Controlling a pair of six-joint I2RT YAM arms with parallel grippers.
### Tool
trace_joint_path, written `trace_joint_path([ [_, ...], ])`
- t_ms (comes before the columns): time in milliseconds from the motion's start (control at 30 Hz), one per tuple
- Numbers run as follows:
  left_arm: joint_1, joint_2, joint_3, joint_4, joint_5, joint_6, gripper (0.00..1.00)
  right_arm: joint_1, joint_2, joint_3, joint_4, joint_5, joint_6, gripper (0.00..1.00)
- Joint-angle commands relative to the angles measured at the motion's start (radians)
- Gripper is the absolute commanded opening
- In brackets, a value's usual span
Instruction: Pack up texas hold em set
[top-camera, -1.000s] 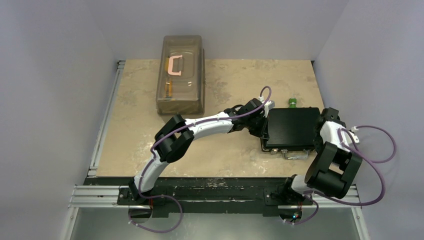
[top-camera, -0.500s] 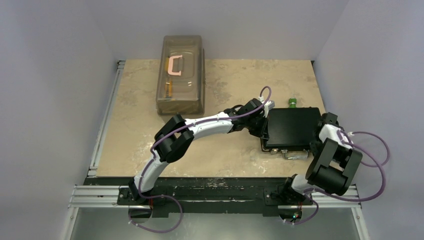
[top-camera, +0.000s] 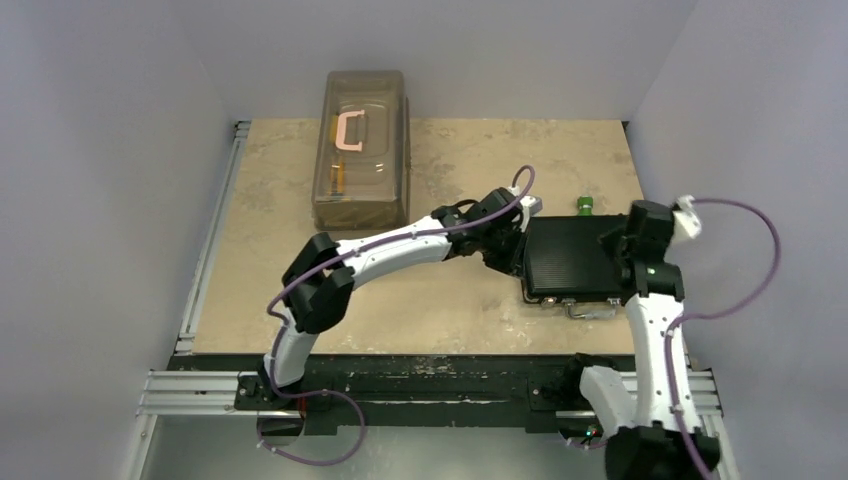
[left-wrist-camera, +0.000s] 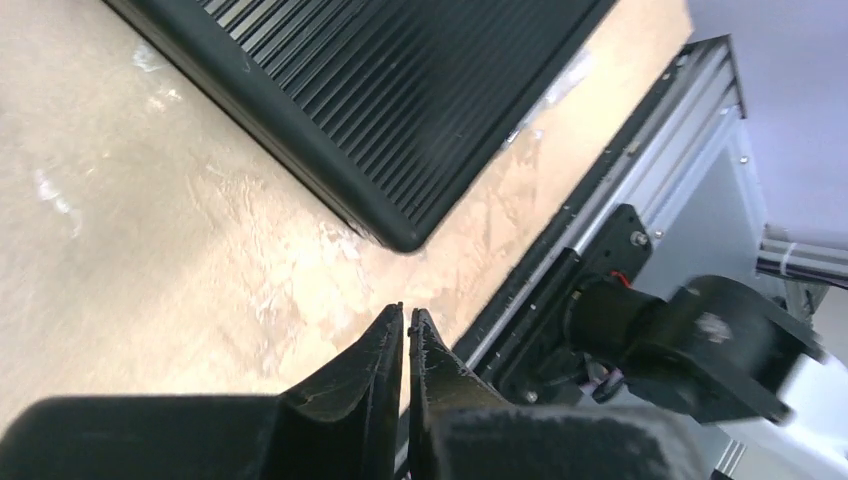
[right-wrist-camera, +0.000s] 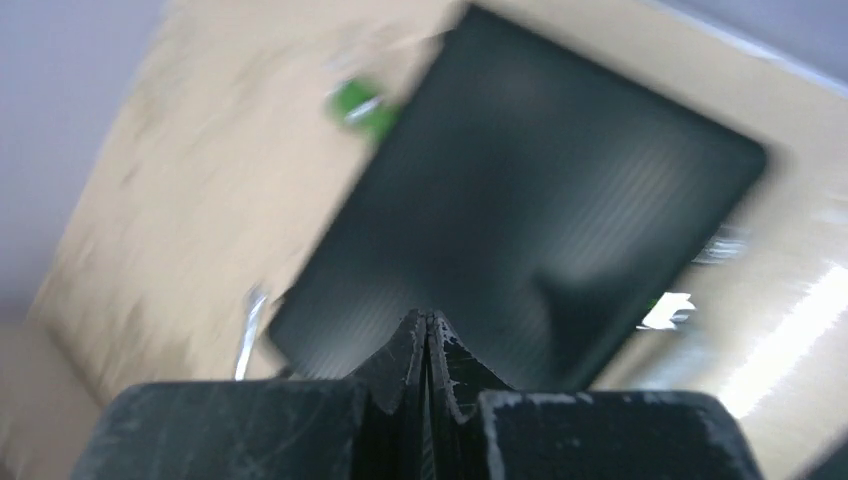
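The texas hold em set shows as a closed black ribbed case (top-camera: 575, 258) lying flat at the right of the table, its silver handle (top-camera: 590, 311) toward the near edge. My left gripper (top-camera: 512, 265) is shut and empty beside the case's left edge. In the left wrist view its tips (left-wrist-camera: 405, 312) hover over bare table just off a corner of the case (left-wrist-camera: 400, 100). My right gripper (top-camera: 617, 250) hangs over the case's right part, shut on nothing. In the blurred right wrist view its tips (right-wrist-camera: 428, 318) point down at the lid (right-wrist-camera: 530, 210).
A large translucent brown box (top-camera: 362, 150) with a pink handle stands at the back left. A small green object (top-camera: 585, 205) lies just behind the case, also in the right wrist view as the green object (right-wrist-camera: 360, 105). Metal rails (top-camera: 430, 385) run along the near edge, and walls close both sides.
My right arm has unfolded and risen, carrying its gripper from the case's right edge to above the lid. The left arm has drawn back slightly to the left.
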Motion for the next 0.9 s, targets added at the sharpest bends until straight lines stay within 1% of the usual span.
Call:
trace_joint_path([
  [0, 0.000, -0.240, -0.037, -0.054, -0.082, 0.049, 0.08, 0.473, 0.051, 0.151, 0.076, -0.006, -0.052, 0.00],
  [67, 0.000, -0.346, -0.096, -0.068, -0.144, 0.056, 0.11, 0.650, 0.097, 0.209, 0.053, 0.070, -0.066, 0.01],
  [133, 0.000, -0.486, -0.194, -0.056, -0.240, 0.050, 0.15, 0.780, 0.147, 0.263, 0.031, 0.102, -0.103, 0.02],
  [200, 0.004, -0.638, -0.322, -0.021, -0.298, 0.045, 0.20, 0.892, 0.185, 0.302, -0.001, 0.131, -0.139, 0.04],
  [233, 0.011, -0.712, -0.354, -0.024, -0.316, 0.038, 0.21, 0.939, 0.193, 0.310, -0.005, 0.146, -0.157, 0.05],
  [300, 0.015, -0.837, -0.394, -0.054, -0.347, 0.036, 0.22, 0.989, 0.182, 0.319, -0.017, 0.143, -0.188, 0.06],
  [367, 0.014, -0.953, -0.424, -0.100, -0.385, 0.046, 0.24, 0.999, 0.138, 0.320, -0.033, 0.136, -0.216, 0.08],
  [433, 0.015, -1.087, -0.441, -0.165, -0.451, 0.054, 0.26, 0.999, 0.074, 0.327, -0.047, 0.134, -0.256, 0.11],
  [467, 0.015, -1.142, -0.443, -0.205, -0.485, 0.058, 0.27, 0.999, 0.038, 0.333, -0.056, 0.136, -0.278, 0.17],
  [500, 0.015, -1.195, -0.444, -0.242, -0.520, 0.064, 0.29, 0.999, -0.003, 0.339, -0.063, 0.143, -0.300, 0.20],
  [533, 0.015, -1.249, -0.443, -0.274, -0.554, 0.070, 0.31, 0.999, -0.045, 0.344, -0.065, 0.157, -0.318, 0.26],
  [567, 0.015, -1.297, -0.440, -0.307, -0.586, 0.073, 0.34, 0.999, -0.083, 0.348, -0.067, 0.166, -0.335, 0.34],
  [667, 0.015, -1.438, -0.416, -0.401, -0.661, 0.079, 0.44, 0.999, -0.182, 0.383, -0.070, 0.173, -0.387, 0.50],
  [800, 0.015, -1.585, -0.359, -0.473, -0.720, 0.078, 0.57, 0.999, -0.259, 0.440, -0.075, 0.212, -0.452, 0.71],
  [833, 0.015, -1.619, -0.351, -0.478, -0.728, 0.079, 0.63, 0.998, -0.271, 0.456, -0.077, 0.219, -0.465, 0.78],
  [867, 0.015, -1.649, -0.343, -0.481, -0.737, 0.080, 0.80, 0.999, -0.280, 0.469, -0.078, 0.227, -0.480, 0.85],
])
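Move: The closed case's middle is about 15 cm right of the left gripper, 4 cm farther out and 9 cm below; the toolbox stands some 30 cm left and 25 cm farther out. From the right gripper, the case lies about 13 cm left, 1 cm farther out and 15 cm lower; the green-capped nozzle beyond it is roughly 12 cm left and 14 cm ahead, 16 cm down. Lift the left gripper away from the closed case, carrying it about 40 cm left and 30 cm up with some drawback, raising its fingers and turning counter-clockwise. Sweep the right gripper left over the case, turning nearly 60 degrees counter-clockwise, then raise it while easing back and right. Open both wide as they climb, touching nothing. ##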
